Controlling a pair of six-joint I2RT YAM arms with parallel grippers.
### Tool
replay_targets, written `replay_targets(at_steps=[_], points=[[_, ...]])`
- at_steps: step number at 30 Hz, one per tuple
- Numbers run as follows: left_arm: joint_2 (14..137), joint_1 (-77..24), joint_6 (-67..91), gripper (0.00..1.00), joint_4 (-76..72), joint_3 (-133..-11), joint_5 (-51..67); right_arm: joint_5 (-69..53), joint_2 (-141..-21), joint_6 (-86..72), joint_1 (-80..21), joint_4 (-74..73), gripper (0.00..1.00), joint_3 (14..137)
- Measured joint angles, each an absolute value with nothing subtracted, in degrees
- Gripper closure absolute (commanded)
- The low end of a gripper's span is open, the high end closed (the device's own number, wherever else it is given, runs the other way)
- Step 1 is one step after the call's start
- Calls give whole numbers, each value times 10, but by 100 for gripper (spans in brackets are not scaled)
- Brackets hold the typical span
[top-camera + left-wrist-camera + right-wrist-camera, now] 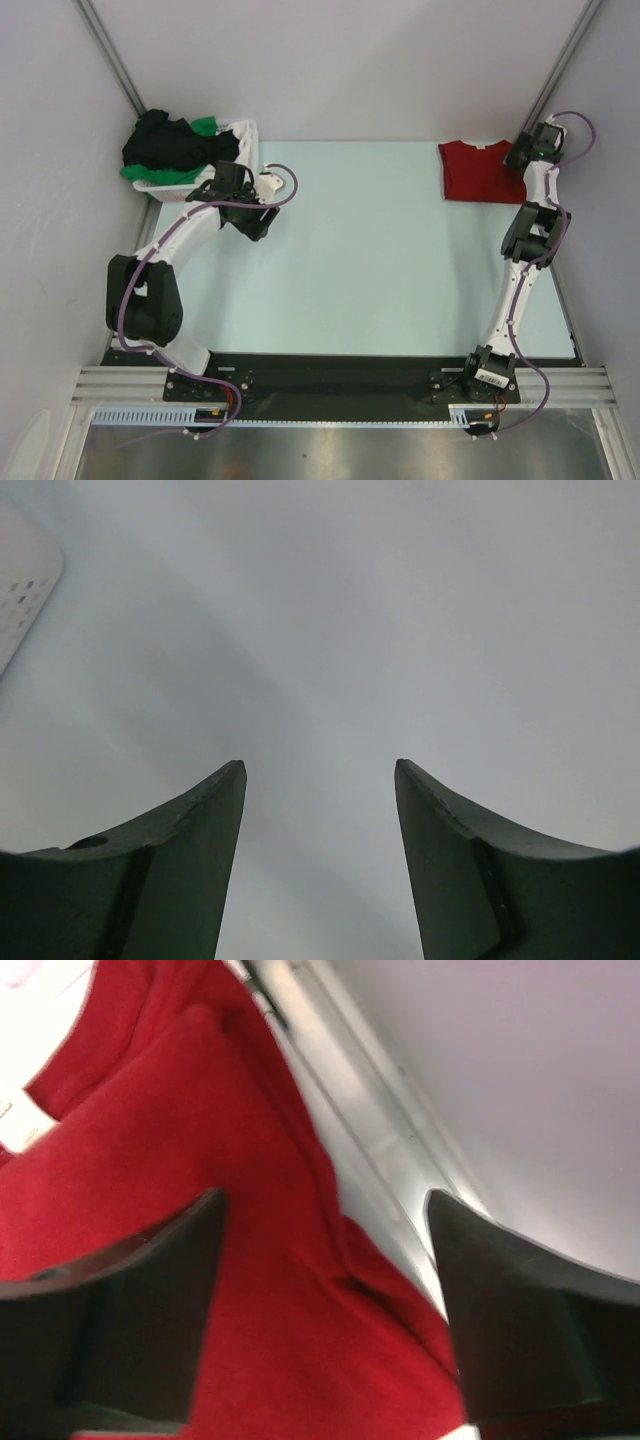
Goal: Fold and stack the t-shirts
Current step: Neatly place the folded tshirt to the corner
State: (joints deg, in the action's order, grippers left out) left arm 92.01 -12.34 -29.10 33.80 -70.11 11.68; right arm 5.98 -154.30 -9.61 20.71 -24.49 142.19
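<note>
A red t-shirt [478, 170] lies folded at the far right of the table. My right gripper [524, 152] hovers over its right edge, open and empty; in the right wrist view the red cloth [250, 1290] fills the space under and between the fingers [150, 1300]. Black and green t-shirts [170, 145] are heaped in the white basket [245, 135] at the far left. My left gripper [268, 185] is open and empty just right of the basket, above the bare table; the left wrist view shows only table between its fingers [180, 860].
The white basket's corner [25, 590] shows at the upper left of the left wrist view. Grey walls close in the table [360, 260] on the left, back and right. A metal rail [350, 1130] runs along the table's right edge beside the red shirt.
</note>
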Motion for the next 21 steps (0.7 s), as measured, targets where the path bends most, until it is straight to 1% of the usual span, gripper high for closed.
replay_targets(at_steps=[1,6,10,13,15,18,20,21], points=[[920,-123,-291,33,338,-701,116,69,-1542,-84,207,-241,0,1422],[921,-123,-296,33,340,-702,114,111,-1508,-39,186,-226,0,1374],[921,-123,-301,33,341,-704,107,144,-1443,-21,160,-225,0,1330],[916,-123,-305,32,342,-704,105,146,-1372,-24,144,-225,0,1295],[905,-123,-306,32,344,-701,103,137,-1297,-36,136,-219,0,1235],[877,-123,-306,29,344,-690,102,118,-1173,-59,130,-186,0,1105],[847,-123,-303,28,338,-669,103,104,-1085,-83,128,-144,0,995],[835,-123,-299,25,337,-660,104,98,-1043,-97,128,-132,0,941]])
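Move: Just above the right edge of the folded red t-shirt, the right hand has already let go; the shirt's middle lies about 13 cm to its left, 2 cm back and 2 cm lower. The collar is some 12 cm left and 5 cm ahead, and the table's far right corner about 6 cm straight ahead. From the left hand the shirt lies roughly 74 cm right, 23 cm ahead and 9 cm below. Spreading its already parted fingers fully, the right hand lifts off the shirt's right edge, slowly at first and then fast, by about 20 cm. It drifts left over the shirt as it climbs, then sweeps back, roughly 11 cm each way, the fingertips tipping up some 10 degrees. Late on, the left hand starts to rise and draw back a few centimetres. ##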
